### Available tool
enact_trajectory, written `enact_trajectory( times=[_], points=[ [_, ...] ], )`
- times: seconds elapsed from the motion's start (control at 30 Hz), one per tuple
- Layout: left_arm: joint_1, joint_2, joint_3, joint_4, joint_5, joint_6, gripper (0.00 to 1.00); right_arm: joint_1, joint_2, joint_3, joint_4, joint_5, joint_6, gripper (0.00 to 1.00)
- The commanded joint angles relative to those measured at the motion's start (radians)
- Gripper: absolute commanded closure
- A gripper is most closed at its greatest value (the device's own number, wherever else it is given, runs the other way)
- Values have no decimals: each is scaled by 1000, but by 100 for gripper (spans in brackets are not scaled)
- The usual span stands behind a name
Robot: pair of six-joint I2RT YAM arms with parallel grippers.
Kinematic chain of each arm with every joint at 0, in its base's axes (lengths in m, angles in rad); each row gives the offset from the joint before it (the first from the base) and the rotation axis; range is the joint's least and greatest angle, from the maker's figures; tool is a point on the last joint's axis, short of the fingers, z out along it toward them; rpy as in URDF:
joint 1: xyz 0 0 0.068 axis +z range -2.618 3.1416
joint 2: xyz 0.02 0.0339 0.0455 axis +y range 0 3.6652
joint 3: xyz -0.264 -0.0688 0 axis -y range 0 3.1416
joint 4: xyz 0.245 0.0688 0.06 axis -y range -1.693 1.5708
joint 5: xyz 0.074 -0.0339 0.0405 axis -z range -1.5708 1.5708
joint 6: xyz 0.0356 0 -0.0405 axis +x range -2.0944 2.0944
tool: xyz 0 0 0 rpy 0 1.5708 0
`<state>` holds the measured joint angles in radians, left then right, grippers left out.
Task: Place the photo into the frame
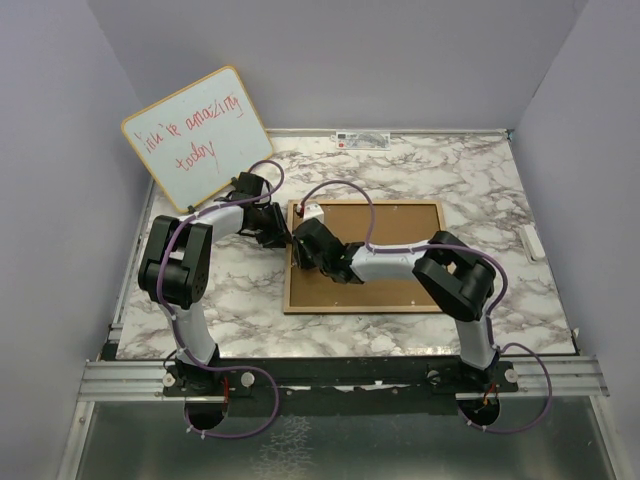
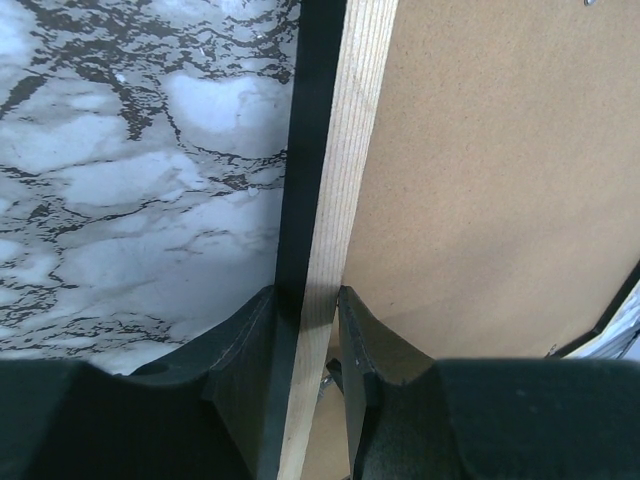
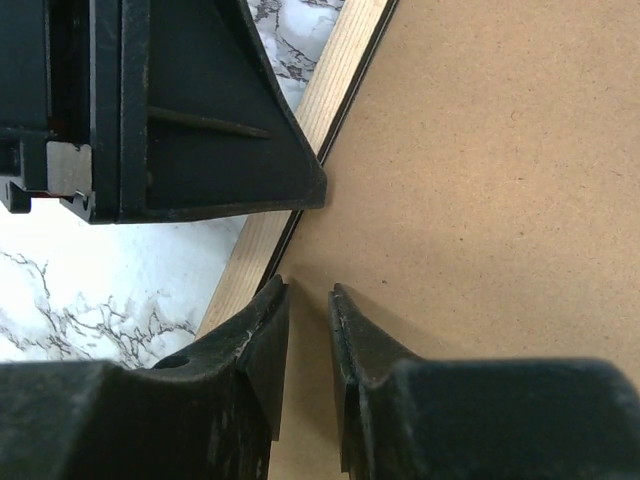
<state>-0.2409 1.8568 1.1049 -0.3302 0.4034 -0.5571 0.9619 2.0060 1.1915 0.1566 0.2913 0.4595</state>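
Observation:
The frame (image 1: 360, 308) lies flat on the marble table with its light wood face up, and a plain brown board (image 1: 400, 235) fills it. My left gripper (image 1: 283, 232) is shut on the frame's left rail (image 2: 345, 150), one finger on the black outer edge and one on the inner side (image 2: 308, 295). My right gripper (image 1: 303, 250) hovers over the brown board (image 3: 500, 180) just inside that rail (image 3: 338, 62). Its jaws stand slightly apart with nothing between them (image 3: 310, 292). The left gripper's finger (image 3: 200, 130) is close ahead of it. The photo is hidden.
A wood-edged whiteboard (image 1: 198, 135) with red handwriting leans against the back left wall. A small white piece (image 1: 533, 243) lies at the table's right edge and a label strip (image 1: 362, 137) at the back edge. Grey walls close in three sides.

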Motion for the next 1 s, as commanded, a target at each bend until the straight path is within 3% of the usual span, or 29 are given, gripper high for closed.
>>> enact_trajectory(
  times=[0.0, 0.23, 0.43, 0.7, 0.97],
  points=[
    [-9, 71, -34, -50, -59, 26, 66, -12, -15, -45, -106, 1, 0, 70],
    [1, 64, 77, -65, -47, 81, 63, -70, -217, -184, -9, -185, 66, 58],
    [4, 71, 232, -67, -69, 183, 44, -155, -346, -291, -23, -214, 143, 55],
    [3, 179, 476, 33, -81, 250, 24, -343, -525, -282, -336, -262, 182, 46],
    [3, 392, 721, 41, 48, 294, 21, -386, -620, -256, -657, -701, -81, 39]
  ],
)
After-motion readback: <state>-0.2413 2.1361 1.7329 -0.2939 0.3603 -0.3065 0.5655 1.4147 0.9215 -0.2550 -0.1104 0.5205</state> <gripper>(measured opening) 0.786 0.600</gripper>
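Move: The left hand still grips the left rail of the face-down frame, whose far-left corner lies about 10 cm straight ahead; beyond it are the small card, some 29 cm ahead and 21 cm right, and the whiteboard, roughly 25 cm ahead and 26 cm left. The right hand is close inside that rail, whose middle is 2 cm ahead and 3 cm left, while the brown backing's middle lies 17 cm right and 2 cm ahead. After a brief hold, the left fingers open wide and let go of the left rail as the hand travels about 17 cm forward and 9 cm up, past the far-left corner to above the bare table beyond the far rail, its fingertips swinging forward some 30 degrees. Meanwhile the right hand comes away from the clip beside the left rail, eases back a little, then sweeps about 17 cm right and 8 cm up, above the middle of the backing, its fingers opening clearly wider and tipping somewhat more steeply down. ##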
